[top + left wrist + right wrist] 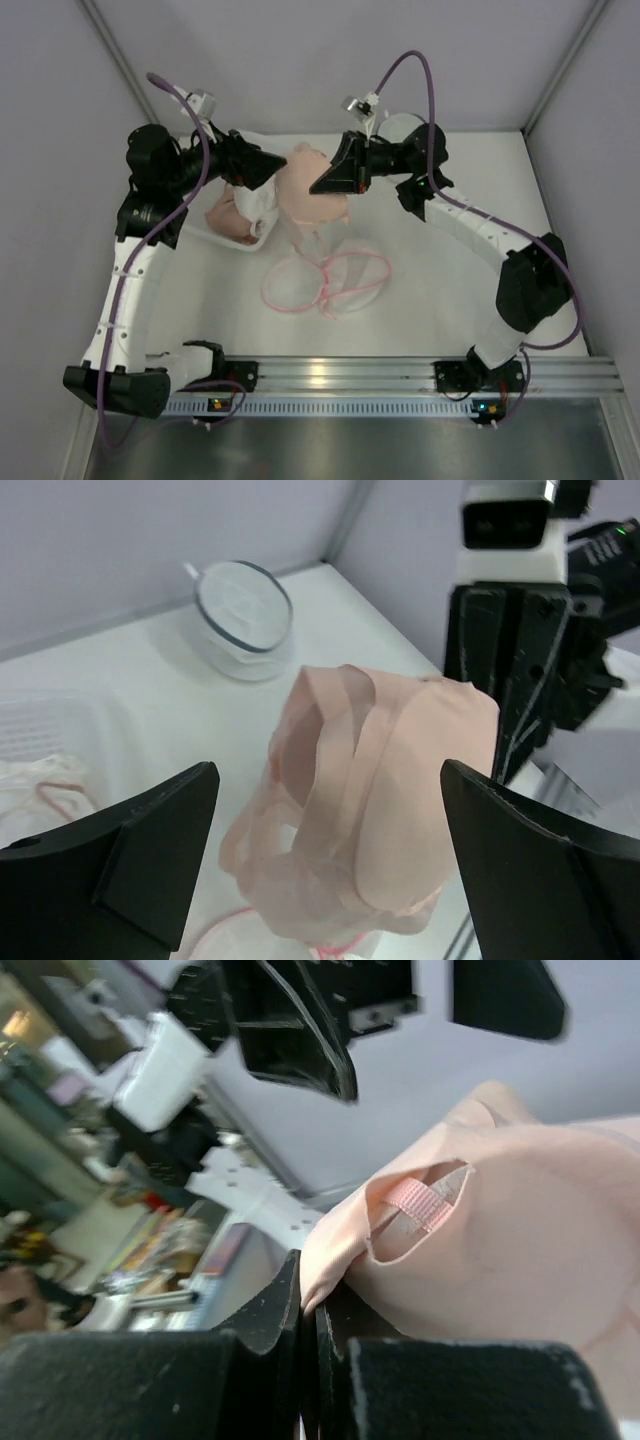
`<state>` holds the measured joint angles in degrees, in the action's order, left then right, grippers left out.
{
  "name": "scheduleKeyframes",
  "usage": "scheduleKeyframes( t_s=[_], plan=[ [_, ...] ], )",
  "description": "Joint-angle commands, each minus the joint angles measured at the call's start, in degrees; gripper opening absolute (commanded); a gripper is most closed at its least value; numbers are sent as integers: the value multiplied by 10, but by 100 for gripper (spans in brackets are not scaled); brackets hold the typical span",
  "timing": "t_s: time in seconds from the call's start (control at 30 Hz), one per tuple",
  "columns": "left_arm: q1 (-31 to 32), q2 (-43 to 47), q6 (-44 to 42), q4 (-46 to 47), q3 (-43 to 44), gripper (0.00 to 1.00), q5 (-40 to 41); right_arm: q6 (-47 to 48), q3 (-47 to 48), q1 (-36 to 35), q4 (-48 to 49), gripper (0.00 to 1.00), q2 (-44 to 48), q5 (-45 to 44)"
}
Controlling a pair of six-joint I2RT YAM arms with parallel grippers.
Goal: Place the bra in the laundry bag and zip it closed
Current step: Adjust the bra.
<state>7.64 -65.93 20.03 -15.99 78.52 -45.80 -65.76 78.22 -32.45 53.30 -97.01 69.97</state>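
Note:
The peach bra (300, 185) hangs in the air above the table's middle, and my right gripper (316, 187) is shut on its edge. The right wrist view shows the closed jaws (312, 1300) pinching a fold of the bra (500, 1250). My left gripper (272, 168) stands open just left of it, and its fingers (130, 845) straddle the bra (370, 810) without touching it. The laundry bag (325, 280), sheer white with pink trim, lies flat below the bra. Only its pink rim (225, 925) shows in the left wrist view.
A white tray (262, 235) holding a peach garment and a white one sits under the left arm. A round white container with a dark rim (245, 605) stands near the back wall. The right arm's gripper body (510, 650) is close in front of the left gripper.

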Motion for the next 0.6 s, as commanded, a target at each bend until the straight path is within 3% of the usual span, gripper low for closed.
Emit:
scheduleKeyframes(
  t_s=[0.0, 0.07, 0.1, 0.27, 0.4, 0.57],
  plan=[
    [-3, 9, -6, -71, 46, 98, 181, 376, 51, 1, -370, 0, 83, -91],
    [-3, 3, 20, -72, 54, 98, 232, 541, 83, -12, -557, 0, 95, -145],
    [-3, -7, 50, -72, 58, 98, 243, 574, 86, -17, -585, 0, 100, -180],
    [-2, -60, 81, -62, 78, 98, 132, 626, 73, -22, -621, 0, 98, -222],
    [-2, -83, 70, -50, 81, 98, 116, 642, 51, -25, -620, 0, 103, -225],
    [0, -111, 97, 12, 76, 98, 29, 672, 30, -39, -620, 0, 126, -232]
  ],
)
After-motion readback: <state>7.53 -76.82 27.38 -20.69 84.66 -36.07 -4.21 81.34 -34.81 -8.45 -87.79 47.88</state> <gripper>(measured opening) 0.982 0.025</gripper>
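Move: The peach bra hangs from the right fingers, its middle about 4 cm ahead of, 2 cm left of and 4 cm below that hand; the pink-zipped laundry bag lies roughly 37 cm straight beneath the same hand. The white basket is some 19 cm farther out and 19 cm left of it, 34 cm down. From the empty left hand, the bra's middle is about 3 cm back, 7 cm right and 6 cm below. The bra stays pinched in the shut right fingers as that hand carries it forward about 4 cm, then down some 7 cm, its fingers swinging about 20° clockwise and dipping to point slightly down. The left hand, already wide open and clear of the bra, moves off forward about 6.5 cm, veering left and back, rising slightly before sinking, and tips downward. ##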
